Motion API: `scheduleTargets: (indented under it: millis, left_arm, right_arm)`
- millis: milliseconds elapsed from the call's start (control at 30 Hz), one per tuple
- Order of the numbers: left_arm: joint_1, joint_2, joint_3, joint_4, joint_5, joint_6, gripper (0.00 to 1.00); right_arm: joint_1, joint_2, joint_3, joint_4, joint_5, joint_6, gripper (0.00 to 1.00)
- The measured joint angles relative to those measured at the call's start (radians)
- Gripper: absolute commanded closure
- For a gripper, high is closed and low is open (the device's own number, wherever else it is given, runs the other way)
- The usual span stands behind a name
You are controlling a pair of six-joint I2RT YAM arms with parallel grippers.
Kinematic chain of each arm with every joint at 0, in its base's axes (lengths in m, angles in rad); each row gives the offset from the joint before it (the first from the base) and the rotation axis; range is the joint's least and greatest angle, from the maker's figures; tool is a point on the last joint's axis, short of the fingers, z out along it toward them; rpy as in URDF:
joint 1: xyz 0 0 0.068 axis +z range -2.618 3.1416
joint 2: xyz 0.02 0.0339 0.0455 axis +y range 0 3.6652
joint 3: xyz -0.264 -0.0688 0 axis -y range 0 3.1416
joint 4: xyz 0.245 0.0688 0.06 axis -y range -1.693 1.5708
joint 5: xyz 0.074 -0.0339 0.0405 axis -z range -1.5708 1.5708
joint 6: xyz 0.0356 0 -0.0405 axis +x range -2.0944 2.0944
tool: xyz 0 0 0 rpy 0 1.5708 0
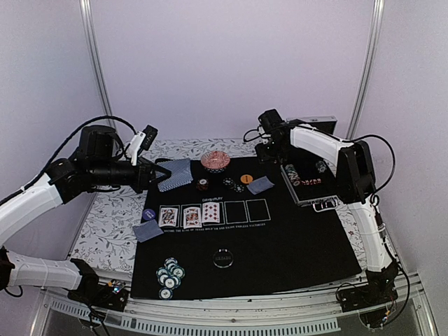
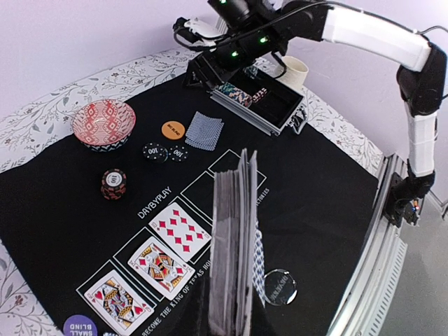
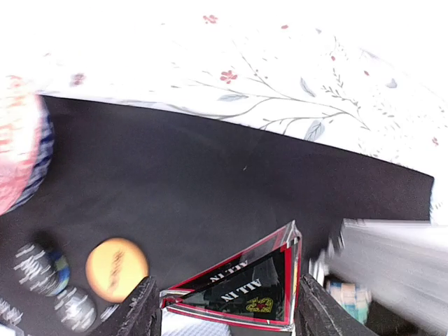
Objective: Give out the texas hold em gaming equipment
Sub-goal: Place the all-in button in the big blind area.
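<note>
My left gripper (image 1: 161, 173) is shut on a deck of blue-grey-backed playing cards (image 2: 235, 231), held on edge above the black mat (image 1: 280, 241). Three cards lie face up in the mat's first three white rectangles (image 2: 179, 231). My right gripper (image 3: 227, 302), at the mat's far edge beside the silver case (image 1: 308, 183), is shut on a red-edged black triangle (image 3: 245, 290) marked ALL IN. An orange button (image 3: 116, 269), black chips (image 2: 162, 151), a red chip stack (image 2: 113, 183) and face-down cards (image 2: 204, 131) sit at the far side. Teal chips (image 1: 170, 274) lie at the near left.
A red patterned bowl (image 2: 103, 124) stands at the mat's far edge. A blue button (image 1: 148, 214) and face-down cards (image 1: 148, 230) lie at the mat's left edge. A clear round button (image 2: 281, 287) lies near the front. A white cup (image 2: 296, 69) stands to the right of the case.
</note>
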Motion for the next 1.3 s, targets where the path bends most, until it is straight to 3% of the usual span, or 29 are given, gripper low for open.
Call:
scheduleTargets:
  millis: [233,600,700,800,867,1133,1300]
  left_arm:
    - [0.000,0.000,0.000,-0.001,-0.002,0.000,1.00]
    - [0.000,0.000,0.000,-0.001,-0.002,0.000,1.00]
    - [0.000,0.001,0.000,-0.001,-0.002,0.000,1.00]
    - [0.000,0.001,0.000,-0.001,-0.002,0.000,1.00]
    - [0.000,0.001,0.000,-0.002,-0.002,0.000,1.00]
    - [0.000,0.001,0.000,-0.002,-0.002,0.000,1.00]
    - [0.000,0.000,0.000,-0.003,0.002,0.000,1.00]
  right_arm:
    - [-0.026,0.143,0.032,0.068,0.026,-0.039,0.53]
    - [-0.032,0.182,0.041,0.097,0.027,-0.044,0.49]
    - [-0.032,0.182,0.043,0.097,0.009,-0.045,0.42]
    - [-0.032,0.182,0.043,0.097,0.001,-0.046,0.24]
    - [-0.032,0.182,0.043,0.094,-0.008,-0.048,0.19]
    - [-0.025,0.170,0.040,0.063,-0.028,-0.052,0.14]
    - [0.011,0.039,-0.041,0.074,-0.039,-0.095,0.11]
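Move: The all-in button is already in the right hand; its bare spot on the black mat lies some 3 cm ahead, about 1 cm to the right and roughly 9 cm below. The orange big blind button sits about 3 cm back and 7 cm to the left, the face-down cards 6 cm back and 1 cm left, the black chips 6 cm back and 13 cm left. From the left hand the spot is some 30 cm ahead, 37 cm right and 25 cm below. Straight down goes the right hand, about 8 cm and slightly forward, with the all-in button still pinched, to the mat just beyond the face-down cards and right of the orange button. It holds there low, then the fingers open to let go of the all-in button, and the empty hand lifts about 5 cm, drawing a little back and left. ##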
